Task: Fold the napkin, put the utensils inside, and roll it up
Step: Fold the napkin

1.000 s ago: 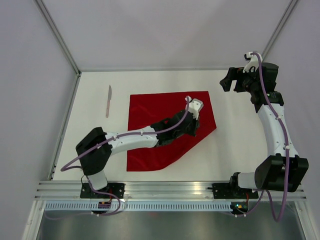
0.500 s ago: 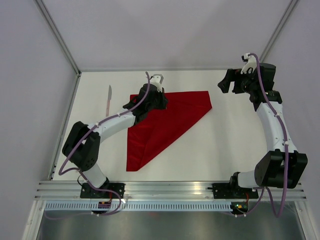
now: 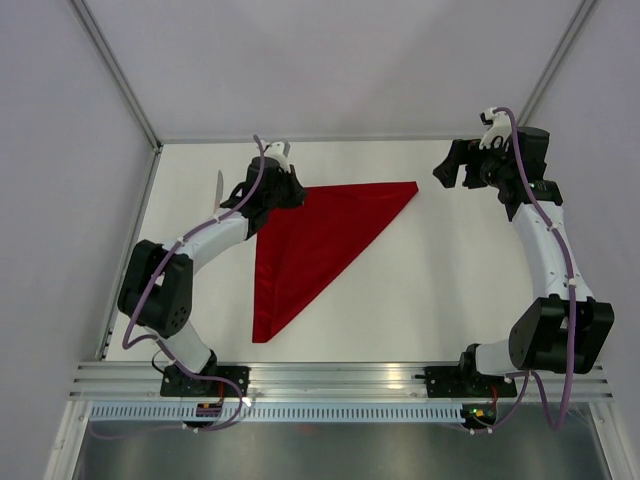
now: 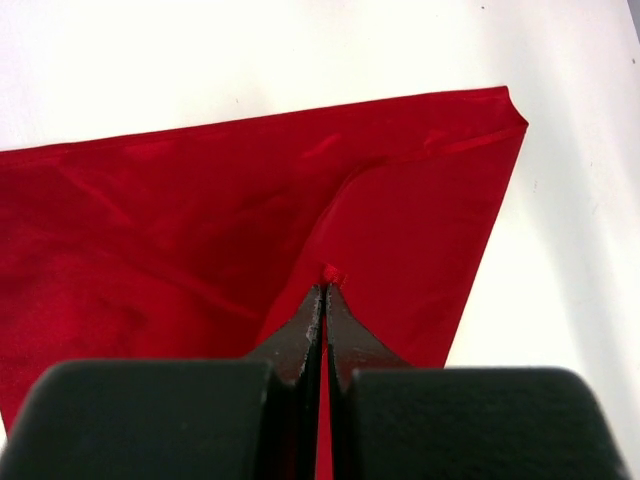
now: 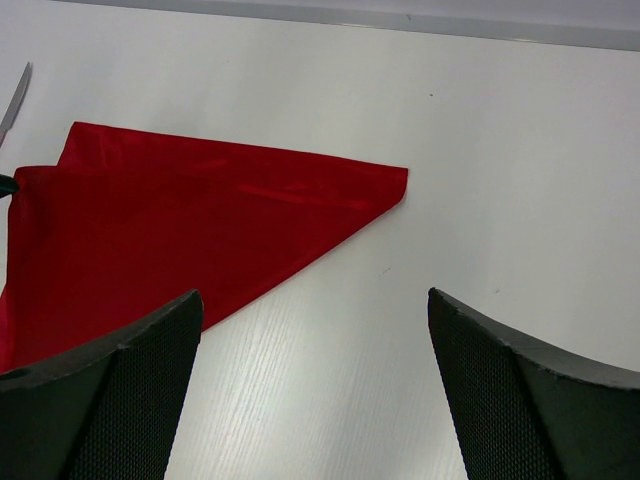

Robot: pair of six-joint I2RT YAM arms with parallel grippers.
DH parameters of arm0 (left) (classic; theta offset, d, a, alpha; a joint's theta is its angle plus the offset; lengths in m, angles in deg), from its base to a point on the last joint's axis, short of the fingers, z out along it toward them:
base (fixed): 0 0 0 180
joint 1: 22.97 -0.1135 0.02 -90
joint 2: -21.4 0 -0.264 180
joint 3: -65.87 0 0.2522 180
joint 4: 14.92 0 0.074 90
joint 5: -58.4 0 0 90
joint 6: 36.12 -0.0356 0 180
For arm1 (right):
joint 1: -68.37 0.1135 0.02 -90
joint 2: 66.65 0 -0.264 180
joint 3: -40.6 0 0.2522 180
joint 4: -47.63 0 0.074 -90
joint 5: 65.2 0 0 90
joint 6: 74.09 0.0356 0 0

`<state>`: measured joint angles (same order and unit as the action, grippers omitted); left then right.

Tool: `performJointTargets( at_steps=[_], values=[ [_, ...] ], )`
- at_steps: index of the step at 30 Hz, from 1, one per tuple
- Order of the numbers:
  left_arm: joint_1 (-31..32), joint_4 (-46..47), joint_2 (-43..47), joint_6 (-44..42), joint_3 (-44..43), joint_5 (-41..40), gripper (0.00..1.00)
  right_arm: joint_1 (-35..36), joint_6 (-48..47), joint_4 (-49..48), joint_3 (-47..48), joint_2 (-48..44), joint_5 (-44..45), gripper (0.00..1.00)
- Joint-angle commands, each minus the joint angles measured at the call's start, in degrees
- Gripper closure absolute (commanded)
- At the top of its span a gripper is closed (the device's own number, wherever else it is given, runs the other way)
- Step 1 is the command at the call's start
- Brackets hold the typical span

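Note:
The red napkin (image 3: 310,240) lies folded into a triangle on the white table, long edge running from far right to near left. My left gripper (image 3: 268,192) is at its far-left corner, shut on a pinch of the cloth (image 4: 200,230); a red nub shows at the tips of that gripper (image 4: 325,290). A knife (image 3: 218,186) lies just left of that gripper, partly hidden by the arm, and its blade (image 5: 15,95) shows in the right wrist view. My right gripper (image 3: 450,168) hangs open above the table, right of the napkin's far-right point (image 5: 180,220), nothing between its fingers (image 5: 312,300).
The table's left rail (image 3: 128,260) runs well left of the knife. The back wall (image 3: 350,70) stands just behind both grippers. Bare white tabletop (image 3: 440,290) stretches right of and in front of the napkin.
My left gripper has carried a napkin corner from the right middle across to the far-left corner, turning the open square into a triangle. The right arm has barely moved.

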<state>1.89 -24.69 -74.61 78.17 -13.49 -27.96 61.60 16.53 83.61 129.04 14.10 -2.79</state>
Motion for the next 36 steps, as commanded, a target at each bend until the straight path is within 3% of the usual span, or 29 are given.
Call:
performJointTargets(
  at_steps=[1,22,36],
  values=[
    [-0.69,1.37,-0.32,2.51,0.47,1.55,0.98,-0.18,-0.18,0.90,0.65,0.28,-0.97,0.02],
    [-6.76,-0.38,-0.67,2.60,-0.58,2.86,0.98,-0.18,-0.18,1.07,0.47,0.29,-1.50,0.02],
    [-8.34,-3.64,-4.27,1.02,-7.08,3.74,0.98,-0.18,-0.18,1.07,0.39,0.72,-1.15,0.02]
  ],
)
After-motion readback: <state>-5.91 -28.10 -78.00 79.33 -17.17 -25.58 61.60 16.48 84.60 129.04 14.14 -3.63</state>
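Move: The napkin's far-left corner, over which the held near-right corner is being brought, lies about 13 cm to the left of the left hand, some 9 cm ahead and roughly 10 cm below it. The knife is about 27 cm to the hand's left and 4 cm ahead, and the napkin's far-right corner some 35 cm to its right and 10 cm ahead, both on the table. From the right hand, the far-left corner is about 51 cm left, 10 cm ahead and 20 cm down. The napkin's lifted near-right corner, still pinched in the shut left fingers, is carried on towards the far-left corner: slowly about 5 cm to the left while easing some 3 cm forward, the last stretch almost purely forward. The hand sinks only about a centimetre and turns slightly counter-clockwise, keeping its hold. ##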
